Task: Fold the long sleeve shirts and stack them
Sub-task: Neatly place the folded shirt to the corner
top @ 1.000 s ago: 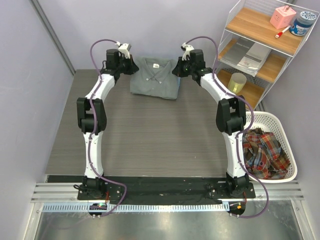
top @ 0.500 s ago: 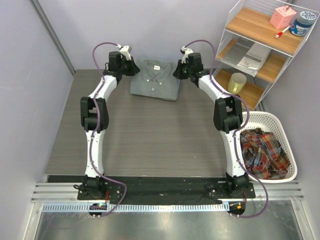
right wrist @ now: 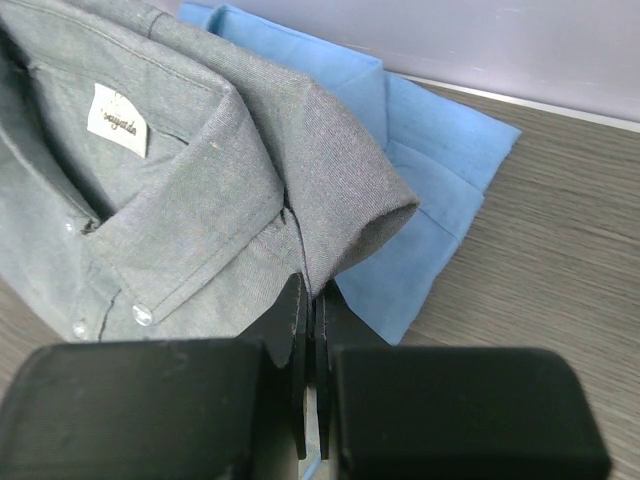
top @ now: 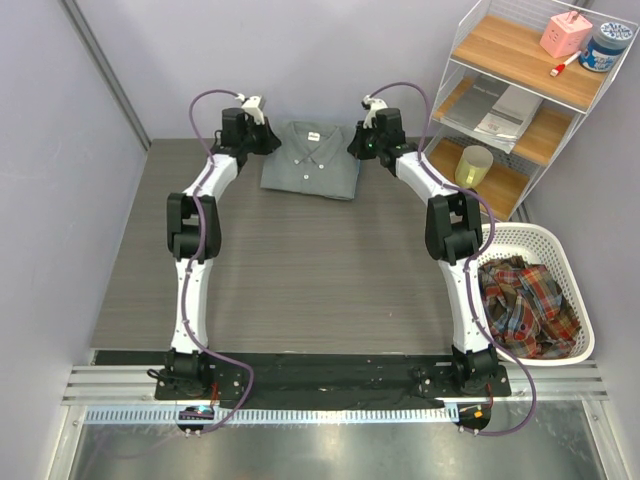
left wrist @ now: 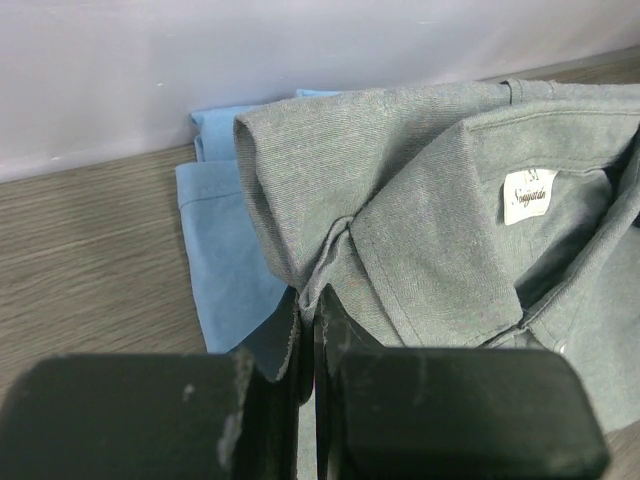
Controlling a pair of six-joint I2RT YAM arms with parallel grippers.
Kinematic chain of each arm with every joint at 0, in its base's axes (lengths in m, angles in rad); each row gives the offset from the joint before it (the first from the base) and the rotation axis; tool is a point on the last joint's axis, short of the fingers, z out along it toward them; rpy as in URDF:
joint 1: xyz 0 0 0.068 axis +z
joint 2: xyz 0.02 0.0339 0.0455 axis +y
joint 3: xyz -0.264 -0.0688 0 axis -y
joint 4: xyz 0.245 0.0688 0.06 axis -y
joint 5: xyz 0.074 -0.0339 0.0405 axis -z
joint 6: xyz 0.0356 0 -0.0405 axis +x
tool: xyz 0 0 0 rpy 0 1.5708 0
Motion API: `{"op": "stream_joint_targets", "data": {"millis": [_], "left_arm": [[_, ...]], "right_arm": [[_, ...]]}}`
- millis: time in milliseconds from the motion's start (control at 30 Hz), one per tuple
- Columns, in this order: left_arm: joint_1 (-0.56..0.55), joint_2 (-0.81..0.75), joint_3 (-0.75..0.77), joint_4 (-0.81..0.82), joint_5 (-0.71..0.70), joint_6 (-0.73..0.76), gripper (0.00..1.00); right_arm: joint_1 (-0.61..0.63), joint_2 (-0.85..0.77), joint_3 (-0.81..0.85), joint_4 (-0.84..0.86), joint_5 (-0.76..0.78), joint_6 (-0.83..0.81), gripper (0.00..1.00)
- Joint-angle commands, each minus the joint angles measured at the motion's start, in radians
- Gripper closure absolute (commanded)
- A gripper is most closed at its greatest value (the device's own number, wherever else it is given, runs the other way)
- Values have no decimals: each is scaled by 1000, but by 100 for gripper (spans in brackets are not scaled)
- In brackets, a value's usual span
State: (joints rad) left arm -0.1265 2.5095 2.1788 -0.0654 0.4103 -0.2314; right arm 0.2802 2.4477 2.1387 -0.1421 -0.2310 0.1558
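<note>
A folded grey shirt (top: 311,157) lies at the far middle of the table, collar toward the back wall, on top of a folded light blue shirt (left wrist: 225,250) whose edges stick out beneath it. My left gripper (top: 262,135) is shut on the grey shirt (left wrist: 430,200) at its left shoulder, cloth pinched between the fingertips (left wrist: 310,305). Over on the other side my right gripper (top: 363,138) is shut on the grey shirt's (right wrist: 180,190) right shoulder fold, with the blue shirt (right wrist: 430,170) showing just beyond the pads (right wrist: 308,300).
A white wire shelf (top: 520,95) stands at the back right with a yellow cup (top: 475,165), papers, a pink box and a jar. A white laundry basket (top: 555,245) at the right holds a plaid shirt (top: 525,305). The back wall is close behind the shirts.
Both grippers have lowered the grey shirt a little. Both stay shut on its shoulders.
</note>
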Motion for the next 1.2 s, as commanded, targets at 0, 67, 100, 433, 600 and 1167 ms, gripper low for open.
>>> {"op": "stream_joint_targets", "data": {"millis": [0, 67, 100, 433, 600, 1167], "left_arm": [[-5, 25, 64, 62, -24, 12, 100], [-9, 40, 78, 90, -25, 10, 100], [-7, 44, 81, 95, -28, 7, 100], [-7, 81, 108, 95, -82, 3, 31], [17, -1, 32, 87, -50, -37, 22], [44, -124, -384, 321, 190, -457, 18]], "right_arm": [[-16, -4, 35, 75, 48, -12, 99], [-19, 0, 33, 87, 64, -12, 99], [-22, 7, 35, 91, 68, -13, 99], [-36, 48, 41, 177, 125, 19, 52], [-53, 16, 33, 119, 102, 48, 33], [-82, -145, -168, 15, -130, 134, 0]]}}
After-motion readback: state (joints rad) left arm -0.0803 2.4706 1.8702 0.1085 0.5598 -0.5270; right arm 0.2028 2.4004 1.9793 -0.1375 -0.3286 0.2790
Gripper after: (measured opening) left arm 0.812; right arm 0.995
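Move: Both hands still pinch the grey shirt's far corners, one on each side of the collar; its middle lies about 9 cm to the left hand's right and 9 cm to the right hand's left, some 4 cm back and 5 cm lower. The folded blue shirt it is going onto has its middle about 10 cm right, 2 cm back and 8 cm below the left hand, and roughly 8 cm left, 1 cm back and 8 cm below the right hand. Both hands push the pinched collar corners a little farther forward while sinking, about 2 cm on the left and 3 on the right, the right hand also drawing its corner some 4 cm to the right, and on this stretch the fingers open and let go of the cloth. Then, opened wide, both draw back towards the stack's near side and sink, the left by about 6 cm back and 4 down, its wrist tipping down and rolling its left side down some 15 degrees, the right by 5 cm back and less far down, tipping down about 10 degrees, to finish close over the stack's two side edges. ##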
